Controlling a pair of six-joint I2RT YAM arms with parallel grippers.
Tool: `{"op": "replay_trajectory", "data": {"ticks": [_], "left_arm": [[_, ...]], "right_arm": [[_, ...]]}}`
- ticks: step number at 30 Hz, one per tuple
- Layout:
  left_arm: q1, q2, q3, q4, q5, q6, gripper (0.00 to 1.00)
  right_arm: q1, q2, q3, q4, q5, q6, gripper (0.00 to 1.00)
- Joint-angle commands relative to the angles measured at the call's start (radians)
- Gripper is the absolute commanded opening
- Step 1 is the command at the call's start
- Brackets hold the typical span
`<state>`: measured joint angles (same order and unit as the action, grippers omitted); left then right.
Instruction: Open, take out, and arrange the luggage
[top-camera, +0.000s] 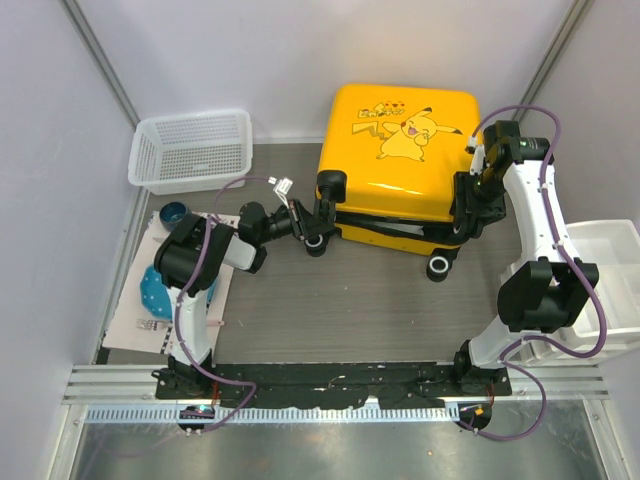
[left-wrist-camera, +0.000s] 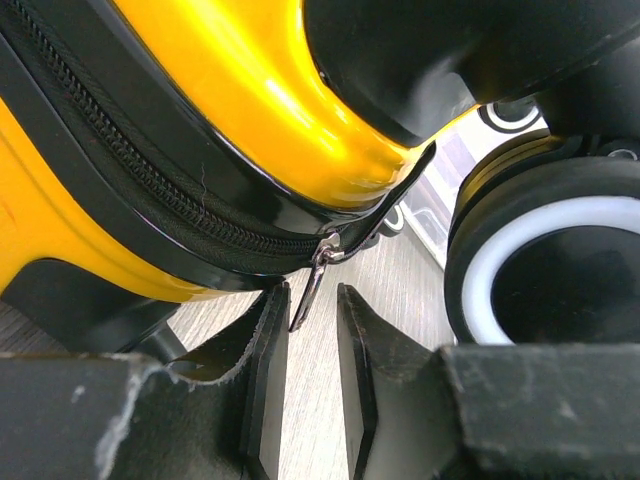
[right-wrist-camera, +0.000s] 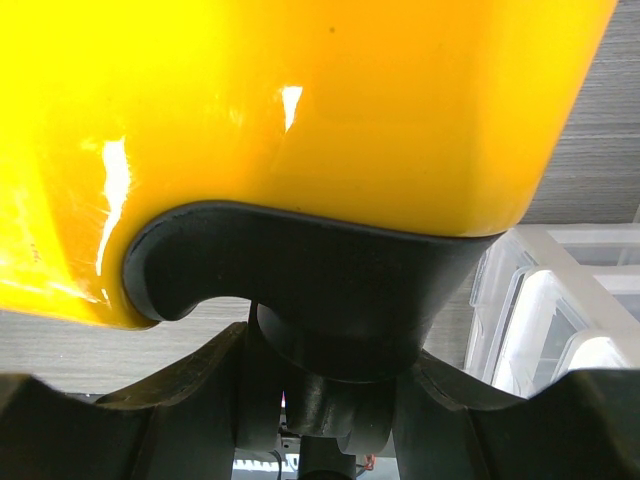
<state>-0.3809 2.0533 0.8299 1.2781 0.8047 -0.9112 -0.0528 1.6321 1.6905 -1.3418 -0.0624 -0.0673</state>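
Observation:
The yellow luggage (top-camera: 400, 150) with a cartoon print lies flat at the back of the table, its black zip band (left-wrist-camera: 130, 190) closed. My left gripper (top-camera: 318, 238) is at its near left corner. In the left wrist view a small metal zip pull (left-wrist-camera: 310, 285) hangs between the fingertips of the left gripper (left-wrist-camera: 313, 310). The jaws stand narrowly apart, and the pull's tip rests against the left finger. My right gripper (top-camera: 468, 215) is at the near right corner. There the right gripper (right-wrist-camera: 330, 390) is shut on the black wheel mount (right-wrist-camera: 330, 290) under the yellow shell (right-wrist-camera: 300, 100).
A white mesh basket (top-camera: 190, 150) stands at the back left. White plastic bins (top-camera: 610, 260) sit at the right edge. Blue items lie on a pale sheet (top-camera: 160, 285) at the left. A black wheel with a white ring (left-wrist-camera: 560, 260) is close beside the left fingers.

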Motion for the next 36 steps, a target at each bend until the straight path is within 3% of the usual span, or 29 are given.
{"op": "replay_trajectory", "data": {"ticks": [1,2,5,6,15,20,25,36], "left_arm": [[0.0,-0.07,0.02,0.173,-0.019,-0.003,0.28],[0.0,-0.068,0.02,0.173,-0.019,-0.002,0.27],[0.002,-0.071,0.018,0.164,-0.033,0.001,0.12],[0.004,-0.073,0.017,0.158,-0.039,0.005,0.0],[0.056,-0.197,-0.052,-0.028,-0.12,0.164,0.0],[0.06,-0.32,-0.066,-0.353,-0.153,0.464,0.0],[0.074,-0.323,0.003,-0.607,-0.275,0.627,0.0],[0.094,-0.242,0.161,-0.7,-0.309,0.868,0.0]], "right_arm": [[0.005,-0.058,0.024,0.029,-0.042,-0.039,0.0],[0.005,-0.057,0.024,0.029,-0.042,-0.039,0.01],[0.005,-0.057,0.026,0.029,-0.04,-0.037,0.01],[0.005,-0.058,0.026,0.029,-0.04,-0.037,0.01],[-0.024,-0.072,0.043,0.013,-0.027,-0.042,0.0],[-0.061,-0.066,0.051,0.007,-0.024,-0.043,0.0],[-0.084,-0.066,0.04,0.004,-0.022,-0.06,0.01],[-0.117,-0.057,0.021,0.001,-0.036,-0.103,0.01]]}}
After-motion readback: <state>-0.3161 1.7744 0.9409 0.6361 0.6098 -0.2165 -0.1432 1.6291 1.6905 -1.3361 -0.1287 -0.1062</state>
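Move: Between the left hand's slightly open fingertips hangs the zipper pull, its slider about 1 cm to the right and 1 cm up, at the suitcase's near left corner. The lower left wheel is some 6 cm back and 2 cm left of that hand; the suitcase's middle is about 10 cm ahead and 14 cm right, at roughly hand height. From the right hand, the pull lies about 31 cm left, 5 cm ahead and 8 cm lower. Closing on the zipper pull, the left fingers pinch it, then draw it first about 4 cm to the left while rising nearly 3 cm, then forward along the suitcase's left side, some 6 cm forward in all. The wrist rolls as the fingers dip about 25 degrees. The right hand keeps its grip on the black wheel housing at the near right corner and shifts about 2 cm right. ##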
